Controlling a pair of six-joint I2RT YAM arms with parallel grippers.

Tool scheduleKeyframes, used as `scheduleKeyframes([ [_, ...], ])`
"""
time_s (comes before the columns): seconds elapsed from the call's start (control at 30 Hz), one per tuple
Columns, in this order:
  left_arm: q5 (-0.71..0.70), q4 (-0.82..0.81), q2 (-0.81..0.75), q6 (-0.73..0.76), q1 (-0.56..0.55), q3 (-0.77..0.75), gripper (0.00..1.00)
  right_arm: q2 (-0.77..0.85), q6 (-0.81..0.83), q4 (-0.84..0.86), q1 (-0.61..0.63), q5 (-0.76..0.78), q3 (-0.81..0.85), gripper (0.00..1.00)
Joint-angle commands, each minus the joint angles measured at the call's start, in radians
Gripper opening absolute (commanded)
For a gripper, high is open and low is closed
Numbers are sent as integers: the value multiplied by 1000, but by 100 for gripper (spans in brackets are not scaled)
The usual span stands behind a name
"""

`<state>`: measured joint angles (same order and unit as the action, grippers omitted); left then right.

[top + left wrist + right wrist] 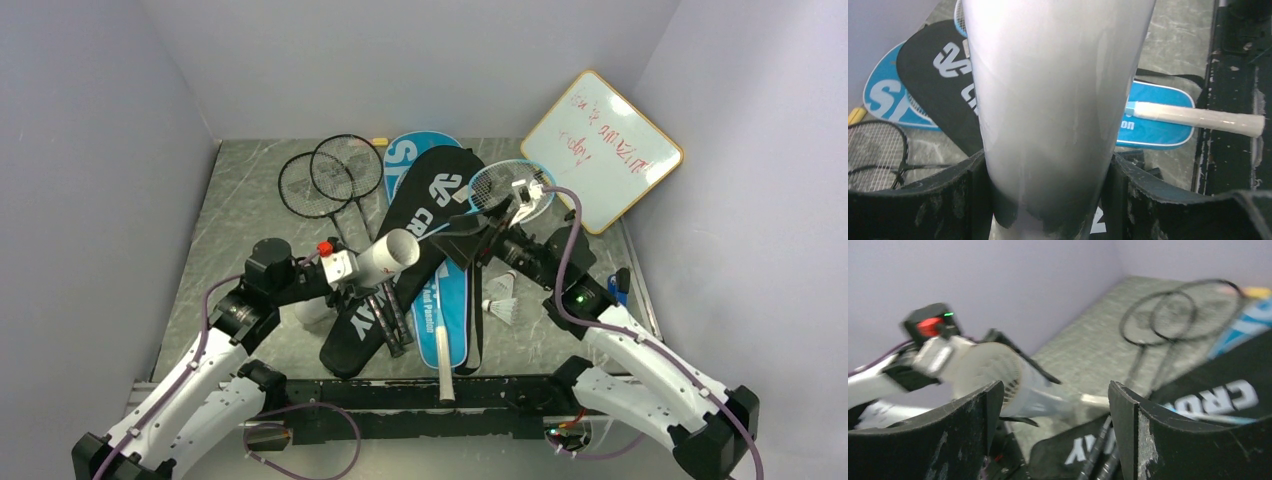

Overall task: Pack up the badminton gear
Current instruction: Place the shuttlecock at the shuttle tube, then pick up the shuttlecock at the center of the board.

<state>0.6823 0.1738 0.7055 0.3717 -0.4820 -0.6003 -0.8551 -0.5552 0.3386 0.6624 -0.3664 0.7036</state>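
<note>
My left gripper (pixel 345 270) (pixel 1050 200) is shut on the white cardboard tube (pixel 385 258) (pixel 1058 90), which is held tilted above the covers with its open end up and to the right. That end (pixel 995 372) faces my right gripper (pixel 482 225) (pixel 1055 415); something white and ribbed shows in it, blurred. The right gripper is open and holds nothing. Under them lie the black CROSSWAY cover (pixel 420 230) (pixel 1228 395) on the blue SPORT cover (pixel 410 155) (pixel 1158 122). Two black rackets (pixel 330 175) (pixel 1168 315) lie at the back left. The light-blue racket (pixel 512 183) has its white handle (pixel 1198 117) toward the front. Two shuttlecocks (pixel 502 300) lie right of the covers.
A wood-framed whiteboard (pixel 602 150) with red writing leans in the back right corner. A small pink-yellow marker (pixel 380 141) lies at the back wall. A black rail (pixel 420 395) runs along the near edge between the arm bases. Grey walls close in the left, back and right.
</note>
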Motion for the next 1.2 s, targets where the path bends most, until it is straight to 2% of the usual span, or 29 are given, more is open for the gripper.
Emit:
scheduleKeyframes([
  [0.0, -110, 21, 13, 9, 1, -53, 14, -62, 56, -381, 1, 367, 61, 81],
  [0.1, -119, 22, 11, 9, 2, -52, 14, -129, -14, -560, -1, 579, 72, 79],
  [0.17, -116, 18, 8, 9, 2, -49, 14, -154, -70, -620, -1, 666, 42, 76],
  [0.37, -110, 23, 11, 10, 2, -49, 14, -97, -161, -665, -46, 736, -96, 76],
  [0.53, -105, 24, 19, 10, 2, -50, 13, -41, -215, -740, -91, 763, -149, 72],
  [0.87, -91, 24, 19, 9, 4, -50, 14, 102, -339, -865, -91, 720, -225, 66],
  [1.17, -78, 21, 26, 6, 5, -48, 14, 122, -384, -809, -92, 617, -297, 54],
])
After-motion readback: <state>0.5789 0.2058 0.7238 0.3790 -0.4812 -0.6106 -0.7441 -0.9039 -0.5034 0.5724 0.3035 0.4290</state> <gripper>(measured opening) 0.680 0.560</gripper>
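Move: The right hand has just left the tube's mouth, which is about 9 cm to its left, 4 cm back and 6 cm lower, and its open fingers are empty. The nearer loose shuttlecock is some 14 cm to its right, 4 cm ahead and 32 cm below. The farther shuttlecock lies about 7 cm beyond that one, and the blue bag's near end about 12 cm left of it. From the left hand, the nearer shuttlecock is roughly 34 cm right, 5 cm ahead and 20 cm lower. The right hand sweeps away from the tube's mouth and down some 27 cm towards the two loose shuttlecocks, swinging about 6 cm forward first, then some 16 cm to the right and back again, while the wrist turns clockwise and tips by about 50 degrees each so the fingers slant forward and down, narrowing partway but still open. The left hand keeps its grip on the tube, shifting only a couple of centimetres forward and left before it holds still. ##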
